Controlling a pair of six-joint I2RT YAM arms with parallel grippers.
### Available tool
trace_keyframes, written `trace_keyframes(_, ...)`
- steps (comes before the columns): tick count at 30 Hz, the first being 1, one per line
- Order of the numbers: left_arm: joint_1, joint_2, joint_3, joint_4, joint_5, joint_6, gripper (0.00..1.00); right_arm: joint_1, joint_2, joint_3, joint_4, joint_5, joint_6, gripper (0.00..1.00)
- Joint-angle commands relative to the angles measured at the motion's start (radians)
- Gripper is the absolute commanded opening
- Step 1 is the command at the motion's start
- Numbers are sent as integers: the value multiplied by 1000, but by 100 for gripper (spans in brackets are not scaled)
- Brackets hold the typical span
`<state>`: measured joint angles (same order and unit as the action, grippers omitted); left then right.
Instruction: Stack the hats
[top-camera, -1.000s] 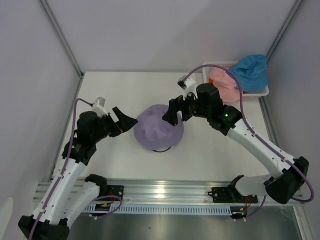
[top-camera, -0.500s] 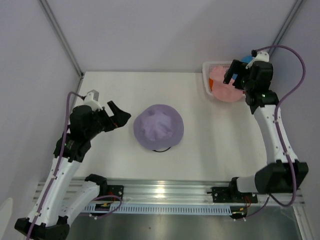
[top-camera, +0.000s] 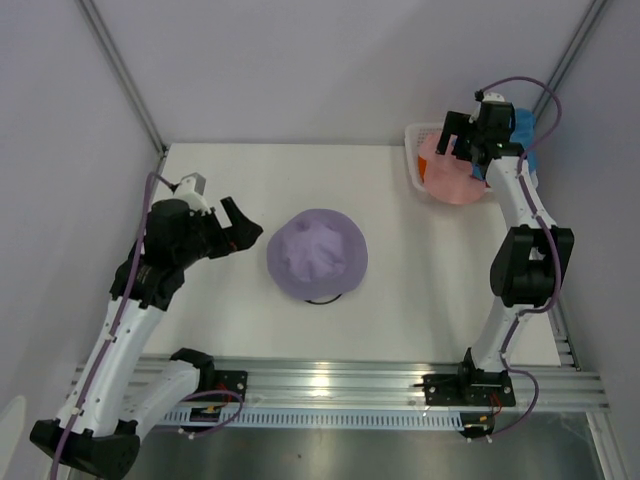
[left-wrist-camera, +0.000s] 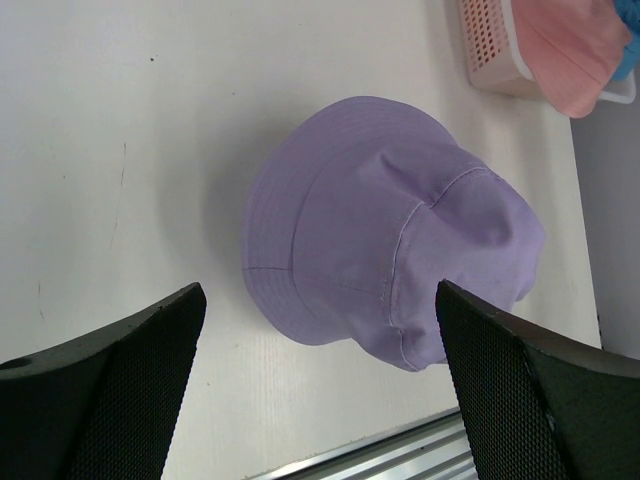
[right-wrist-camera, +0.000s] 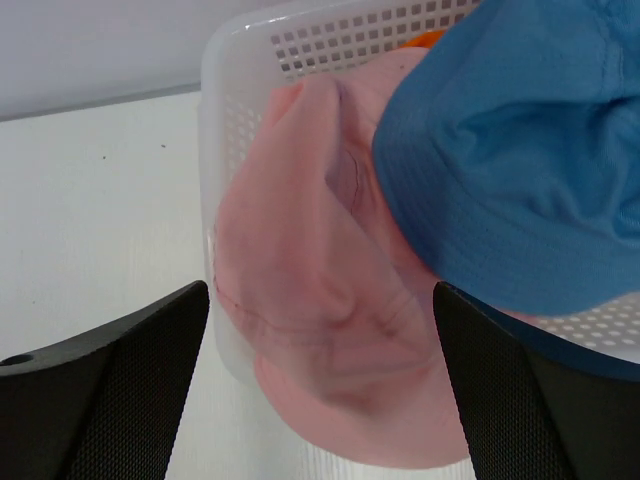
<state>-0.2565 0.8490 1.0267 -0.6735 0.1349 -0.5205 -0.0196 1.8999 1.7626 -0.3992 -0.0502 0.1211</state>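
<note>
A lavender hat (top-camera: 318, 253) sits dome-up in the middle of the table, over a thin black wire stand (top-camera: 322, 299) that peeks out at its near edge. My left gripper (top-camera: 248, 224) hovers open just left of it, and the left wrist view looks down on the lavender hat (left-wrist-camera: 390, 230) between the spread fingers. My right gripper (top-camera: 463, 145) hangs open above the white basket (top-camera: 412, 160). A pink hat (right-wrist-camera: 320, 300) droops over the basket's front rim. A blue hat (right-wrist-camera: 510, 150) lies partly on it. An orange sliver (right-wrist-camera: 430, 38) shows behind them.
The white mesh basket (right-wrist-camera: 230, 60) stands in the back right corner, close to the wall and the slanted frame post (top-camera: 565, 60). An aluminium rail (top-camera: 330, 380) runs along the near edge of the table.
My right arm has swung away from the lavender hat, back and to the right, and is now over the basket. My left gripper has drawn back slightly to the left. The lavender hat stays put.
</note>
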Motion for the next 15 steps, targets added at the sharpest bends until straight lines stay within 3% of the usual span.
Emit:
trace_keyframes(1, 8, 8, 47, 5, -7, 33, 99, 6, 68, 105, -27, 1, -54, 96)
trace_keyframes(11, 8, 65, 72, 2, 6, 48, 100, 47, 117, 135, -132, 72, -103, 93)
trace_keyframes(14, 8, 68, 75, 3, 14, 48, 99, 50, 90, 74, -73, 62, -97, 82)
trace_keyframes(15, 8, 67, 75, 0, 14, 48, 100, 50, 93, 75, -70, 62, -94, 66)
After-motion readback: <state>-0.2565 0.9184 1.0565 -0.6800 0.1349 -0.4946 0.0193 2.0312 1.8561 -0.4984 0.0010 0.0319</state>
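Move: The right hand, open and empty, hangs about 8 cm above the middle of the pink hat, which lies roughly 1 cm nearer the base and level with it sideways. From this hand the blue hat is some 13 cm right, 3 cm farther out and 8 cm down; the white basket's middle is about 5 cm right, level ahead and 11 cm lower. From the left hand the pink hat lies around 28 cm ahead, 49 cm right and 12 cm down. Downward into the basket onto the pink hat, about 5 cm in all: the right hand first eases forward nearly 2 cm, then sinks, drawing back a little and edging left at the last. The fingers tip down some 10 degrees and, near the bottom, start closing around a fold of the pink cloth, reaching only about three quarters open. ##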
